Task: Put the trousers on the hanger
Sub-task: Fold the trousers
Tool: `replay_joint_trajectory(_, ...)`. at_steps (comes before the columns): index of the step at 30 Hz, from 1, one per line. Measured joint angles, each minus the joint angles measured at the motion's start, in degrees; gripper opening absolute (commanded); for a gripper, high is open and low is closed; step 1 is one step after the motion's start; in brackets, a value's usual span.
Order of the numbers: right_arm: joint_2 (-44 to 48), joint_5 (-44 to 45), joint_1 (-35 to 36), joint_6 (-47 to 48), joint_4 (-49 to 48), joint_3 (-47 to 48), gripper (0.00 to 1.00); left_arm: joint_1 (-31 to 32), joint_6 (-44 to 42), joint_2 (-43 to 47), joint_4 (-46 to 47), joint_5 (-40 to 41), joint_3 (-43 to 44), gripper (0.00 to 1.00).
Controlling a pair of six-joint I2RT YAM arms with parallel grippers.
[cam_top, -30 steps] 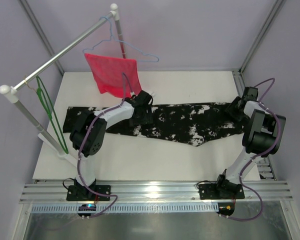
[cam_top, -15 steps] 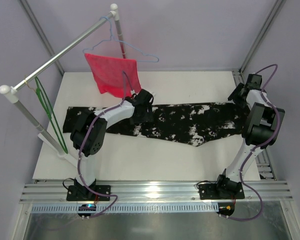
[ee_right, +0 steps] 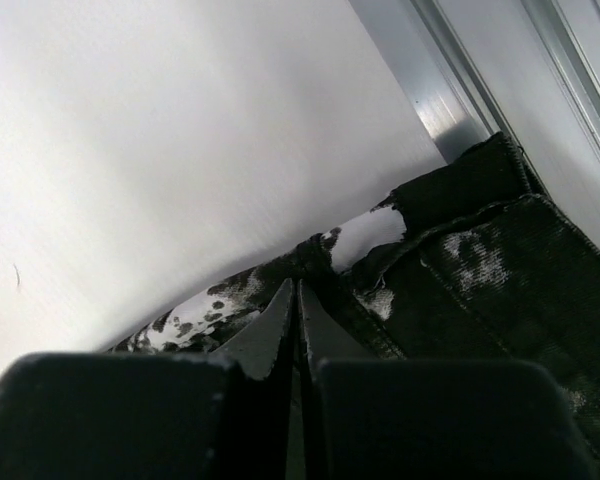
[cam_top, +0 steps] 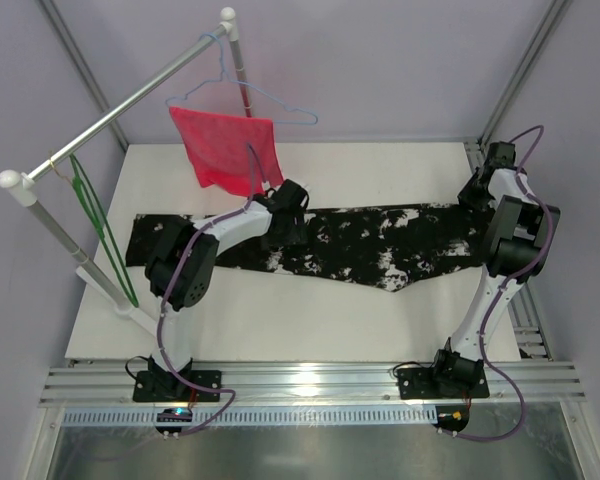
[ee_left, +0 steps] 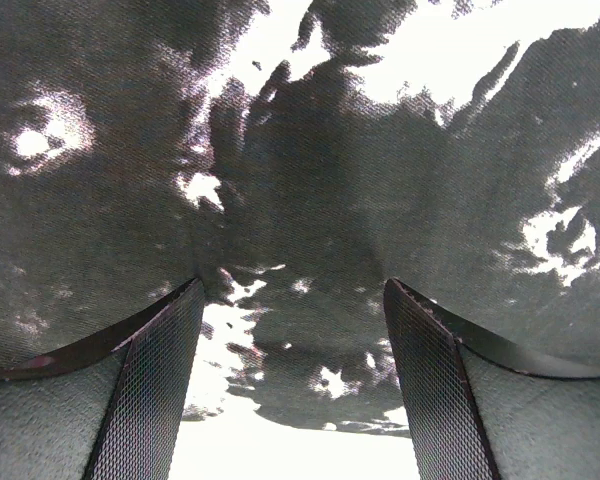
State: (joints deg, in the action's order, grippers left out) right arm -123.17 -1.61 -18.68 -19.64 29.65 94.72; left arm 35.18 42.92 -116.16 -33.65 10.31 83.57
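Note:
The black, white-splotched trousers (cam_top: pixel 380 250) lie flat across the white table, legs to the left and waistband to the right. My left gripper (cam_top: pixel 285 215) hovers low over the middle of them, open, with fabric (ee_left: pixel 310 180) showing between its mesh pads (ee_left: pixel 160 380). At the far right corner of the trousers my right gripper (cam_top: pixel 477 190) is shut, its fingertips (ee_right: pixel 297 290) pinched on the cloth's upper edge (ee_right: pixel 360 250) beside the waistband (ee_right: pixel 480 180). The green hanger (cam_top: pixel 100 225) hangs from the rack at the left, away from both grippers.
A slanted rack rail (cam_top: pixel 130 105) on white posts crosses the back left. A red mesh cloth (cam_top: pixel 230 150) hangs from a pale blue wire hanger (cam_top: pixel 270 105) just behind my left gripper. An aluminium frame rail (ee_right: pixel 445 90) borders the table (cam_top: pixel 280 320) on the right.
My right gripper has swung toward the far right corner of the trousers and gone from open to shut. The left gripper has stayed open and barely shifted.

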Motion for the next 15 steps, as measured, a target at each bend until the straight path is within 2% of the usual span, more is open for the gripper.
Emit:
replay_joint_trajectory(2,0.00,0.17,0.26,-0.22,1.25,0.87,0.06,0.02,0.37,-0.33,-0.39,0.44,0.46,0.73)
replay_joint_trajectory(3,0.00,0.39,0.33,-0.35,2.21,1.57,0.14,0.07,0.46,-0.55,-0.55,0.63,0.72,0.73)
replay_joint_trajectory(4,0.00,0.98,0.37,-0.72,3.32,2.49,0.32,0.07,0.57,-0.72,-0.76,0.83,0.96,0.73)
replay_joint_trajectory(5,0.00,1.73,0.48,-1.42,4.66,3.63,0.36,0.11,0.68,-0.87,-0.92,0.94,1.11,0.73)
replay_joint_trajectory(7,-0.11,3.32,0.57,-2.21,8.55,6.49,0.39,0.17,0.85,-1.03,-1.09,1.14,1.38,0.73)
replay_joint_trajectory(15,-3.54,8.26,0.59,-7.91,21.18,18.32,0.40,0.22,1.73,-1.14,-1.14,1.55,1.44,0.73)
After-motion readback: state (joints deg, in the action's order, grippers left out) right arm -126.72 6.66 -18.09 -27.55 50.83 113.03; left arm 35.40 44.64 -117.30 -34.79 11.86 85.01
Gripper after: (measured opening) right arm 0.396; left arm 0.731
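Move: My right fingers are closed at the trousers' far waist edge, which lies only about 1 cm ahead and 1 cm below them. The waist corner is some 7 cm to the right, about level with the fingers, and the crotch point is roughly 17 cm left and 22 cm back. From my left hand, that waist edge lies about 10 cm ahead and 43 cm to the right. I come straight up off the trousers' waist edge with my right hand, about 4.5 cm, drifting slightly right as my shut fingers open to a little under half. On the way I turn the wrist some 10 degrees clockwise and tip the fingers steeper towards the table. My left hand stays spread, low over the trousers. ##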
